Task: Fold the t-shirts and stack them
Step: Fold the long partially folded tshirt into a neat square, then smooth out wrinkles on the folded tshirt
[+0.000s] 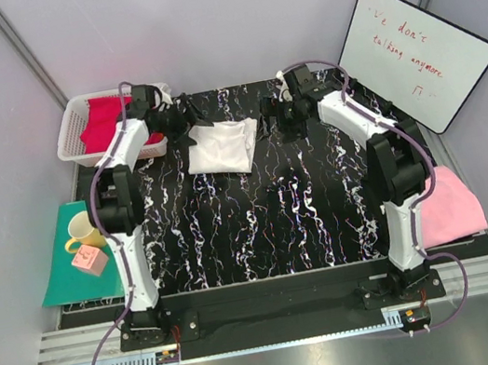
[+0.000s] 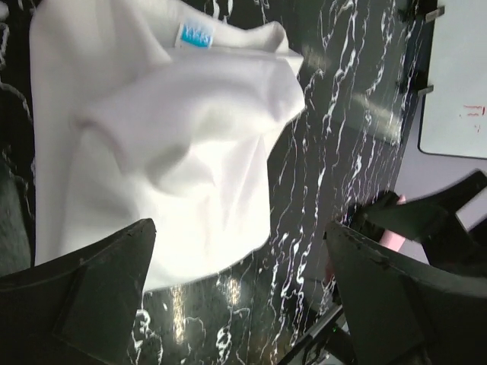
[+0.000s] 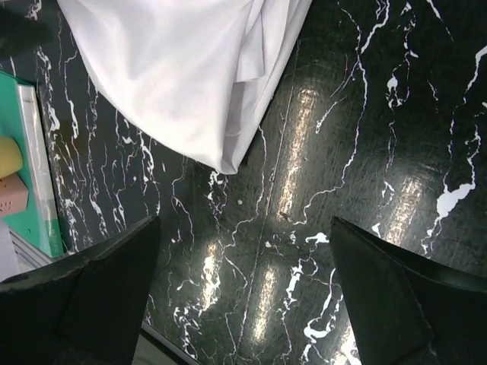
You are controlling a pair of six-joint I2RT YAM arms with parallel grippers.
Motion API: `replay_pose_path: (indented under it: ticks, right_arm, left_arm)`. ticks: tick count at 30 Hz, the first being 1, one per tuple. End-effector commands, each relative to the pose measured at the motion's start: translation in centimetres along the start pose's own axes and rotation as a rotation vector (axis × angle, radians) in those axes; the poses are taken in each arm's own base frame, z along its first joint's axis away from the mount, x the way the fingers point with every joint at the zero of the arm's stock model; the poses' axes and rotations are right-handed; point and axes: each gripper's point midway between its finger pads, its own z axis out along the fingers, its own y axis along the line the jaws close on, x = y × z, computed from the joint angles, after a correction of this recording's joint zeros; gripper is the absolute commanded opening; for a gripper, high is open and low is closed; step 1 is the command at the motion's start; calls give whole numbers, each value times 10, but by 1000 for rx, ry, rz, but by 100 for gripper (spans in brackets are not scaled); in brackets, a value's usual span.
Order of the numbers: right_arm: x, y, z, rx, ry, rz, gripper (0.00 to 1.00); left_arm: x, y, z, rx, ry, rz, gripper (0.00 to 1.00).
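A white t-shirt (image 1: 222, 147) lies loosely folded on the black marbled table (image 1: 260, 217), toward the back. Its blue neck label (image 2: 195, 35) faces up in the left wrist view. My left gripper (image 1: 185, 117) hovers open just off its back left corner, and the cloth (image 2: 175, 137) lies below the fingers (image 2: 84, 304) untouched. My right gripper (image 1: 281, 115) hangs open to the shirt's right, over bare table (image 3: 304, 190), with the shirt's edge (image 3: 183, 68) ahead of it. A crimson t-shirt (image 1: 106, 122) fills the white basket (image 1: 72, 135). A pale pink t-shirt (image 1: 451, 203) lies at the table's right edge.
A whiteboard (image 1: 415, 53) with red writing leans at the back right. A teal mat (image 1: 61, 271) on the left carries a yellow mug (image 1: 83, 232) and a pink block (image 1: 90, 259). Grey walls close in on both sides.
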Motion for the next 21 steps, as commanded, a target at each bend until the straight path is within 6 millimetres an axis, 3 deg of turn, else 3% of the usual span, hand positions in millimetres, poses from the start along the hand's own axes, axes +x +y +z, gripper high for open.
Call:
replay_pose_path:
  ticks: [1, 2, 3, 4, 5, 6, 7, 8, 9, 10, 11, 12, 13, 15, 16, 21]
  right_arm:
    - [-16, 12, 11, -58, -42, -29, 100]
    - [-29, 20, 11, -73, -68, -49, 100]
    - [-28, 15, 26, -67, -50, -48, 100]
    - [-32, 17, 31, -70, -52, -64, 100]
    - [-50, 26, 29, -83, -88, -87, 99]
    - [-46, 17, 48, -72, -64, -92, 100]
    - [-50, 19, 55, -61, -70, -135, 100]
    - [-67, 28, 51, -64, -104, -170, 100]
    - [-63, 18, 71, -44, -79, -180, 100]
    - [-79, 26, 68, -37, -120, -224, 100]
    - [-83, 28, 72, -38, -126, -234, 100]
    - [-79, 18, 89, -28, -107, -220, 100]
    - [-91, 24, 86, -36, -139, -228, 100]
    - [-90, 20, 100, -39, -132, -207, 100]
    - [-97, 27, 97, -59, -155, -212, 100]
    - [-98, 33, 117, -117, -155, -168, 98]
  left_arm:
    - [6, -59, -70, 96, -94, 156, 99]
    - [17, -52, -71, 84, -74, 143, 99]
    - [22, -60, -83, 94, -88, 161, 99]
    - [32, -52, -83, 82, -70, 154, 99]
    - [36, -60, -94, 92, -85, 172, 99]
    - [40, -60, -97, 92, -85, 175, 99]
    - [48, -55, -98, 85, -71, 169, 99]
    - [53, -62, -106, 106, -72, 177, 99]
    - [58, -62, -107, 111, -58, 174, 99]
    - [67, -61, -108, 125, -34, 164, 99]
    - [70, -63, -111, 130, -33, 166, 99]
    - [75, -61, -112, 127, -24, 159, 99]
    - [81, -56, -111, 120, -10, 149, 99]
    - [87, -54, -115, 110, -8, 152, 99]
    - [92, -49, -114, 102, 3, 144, 99]
    - [106, -38, -115, 77, 27, 136, 99]
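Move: The folded t-shirt's middle lies some 8 cm ahead of the right hand, about 10 cm to its left and 9 cm below. The left hand hangs above the t-shirt, whose middle is about 2 cm ahead, 4 cm to its right and 10 cm down. The white basket stands roughly 20 cm to the left hand's left and 10 cm farther out, about 7 cm lower. Open right hand reaches some 15 cm forward-left over the t-shirt; open left backs 13 cm, rising then dipping. ##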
